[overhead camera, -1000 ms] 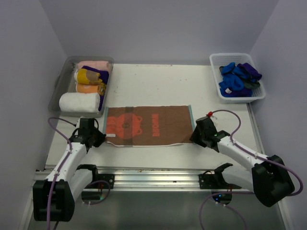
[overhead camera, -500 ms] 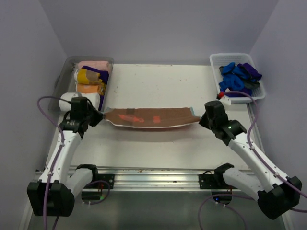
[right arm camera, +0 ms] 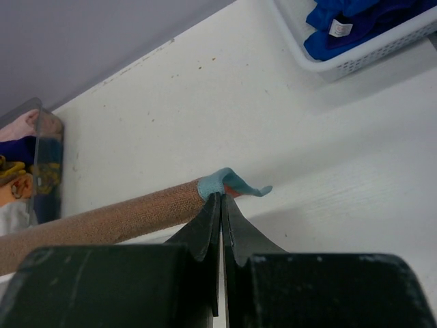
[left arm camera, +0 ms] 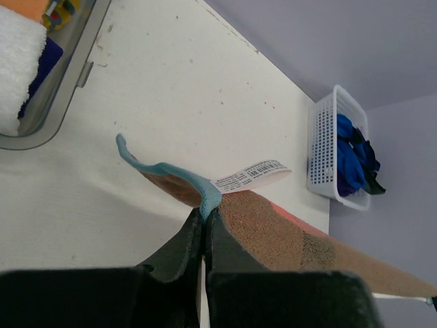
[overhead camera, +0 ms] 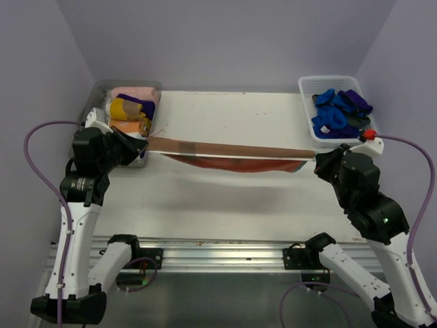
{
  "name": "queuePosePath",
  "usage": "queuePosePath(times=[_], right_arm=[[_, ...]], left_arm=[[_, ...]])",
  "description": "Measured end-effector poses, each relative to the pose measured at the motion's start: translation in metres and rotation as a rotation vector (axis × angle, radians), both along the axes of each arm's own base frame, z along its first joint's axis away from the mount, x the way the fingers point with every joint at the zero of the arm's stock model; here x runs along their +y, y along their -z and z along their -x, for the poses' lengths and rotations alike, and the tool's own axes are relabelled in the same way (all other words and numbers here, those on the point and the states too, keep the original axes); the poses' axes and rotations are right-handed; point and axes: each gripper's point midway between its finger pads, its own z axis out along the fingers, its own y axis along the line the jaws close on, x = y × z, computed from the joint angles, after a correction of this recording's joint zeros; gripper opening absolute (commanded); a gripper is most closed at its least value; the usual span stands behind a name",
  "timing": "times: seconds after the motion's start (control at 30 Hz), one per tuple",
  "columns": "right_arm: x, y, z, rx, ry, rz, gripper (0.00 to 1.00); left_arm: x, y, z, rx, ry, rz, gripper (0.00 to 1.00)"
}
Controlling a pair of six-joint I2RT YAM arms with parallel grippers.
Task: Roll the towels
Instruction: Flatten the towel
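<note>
A rust-brown towel with a light blue edge hangs stretched in the air across the table, sagging in the middle. My left gripper is shut on its left corner; in the left wrist view the jaws pinch the blue hem beside a white label. My right gripper is shut on the right corner, and the right wrist view shows the tips clamped on the blue edge of the towel. Rolled towels in pink, yellow, purple, orange and white fill the tray. Blue and purple towels lie in the basket.
A clear grey plastic tray stands at the back left, partly behind my left arm. A white slotted basket stands at the back right, close to my right gripper. A metal rail runs along the near table edge.
Both arms have lifted the brown towel off the table, where it lay flat, and pulled it taut in the air. The right gripper closed on its corner.
</note>
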Motion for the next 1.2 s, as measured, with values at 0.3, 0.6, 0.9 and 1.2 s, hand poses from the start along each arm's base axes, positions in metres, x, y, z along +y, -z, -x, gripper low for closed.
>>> queuePosePath(times=[0.3,0.6,0.9,1.2], right_arm=[[-0.023,-0.009,0.054,0.011,0.013,-0.044,0.00],[-0.021,0.037,0.054,0.149,0.023,-0.002,0.00],[0.016,0.132,-0.066,0.473,0.019,0.273,0.00],[0.033,0.189,-0.178,0.560,0.011,0.343,0.00]], left_arm=[[-0.019,-0.004,0.052,0.035,0.157,-0.022,0.00],[-0.022,-0.006,0.075,0.023,0.197,-0.034,0.00],[-0.010,0.165,-0.018,0.496,0.133,-0.053,0.00],[-0.008,0.221,-0.083,0.561,0.122,-0.061,0.00]])
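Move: Each hand pinches a corner of the lifted brown towel, which hangs stretched between them. The bare table patch for it centres about 3 cm ahead of the left hand, 23 to its right and 29 below. From the right hand that patch is some 8 ahead, 24 left and 31 below. The roll bin's middle is about 18 ahead, 12 left and 25 below the left hand; the white basket's is roughly 28 ahead, 14 right and 26 below the right hand. Back towards the base first, both hands swing the hanging towel some 7 cm, then reverse and sweep forward and down towards the table, fingers tipping about 30 degrees downward. The left drops more than it reaches; the right goes farther out, around 24 cm from its rearmost point, its left side dipping. Both keep their corners pinched, the right ending higher. ##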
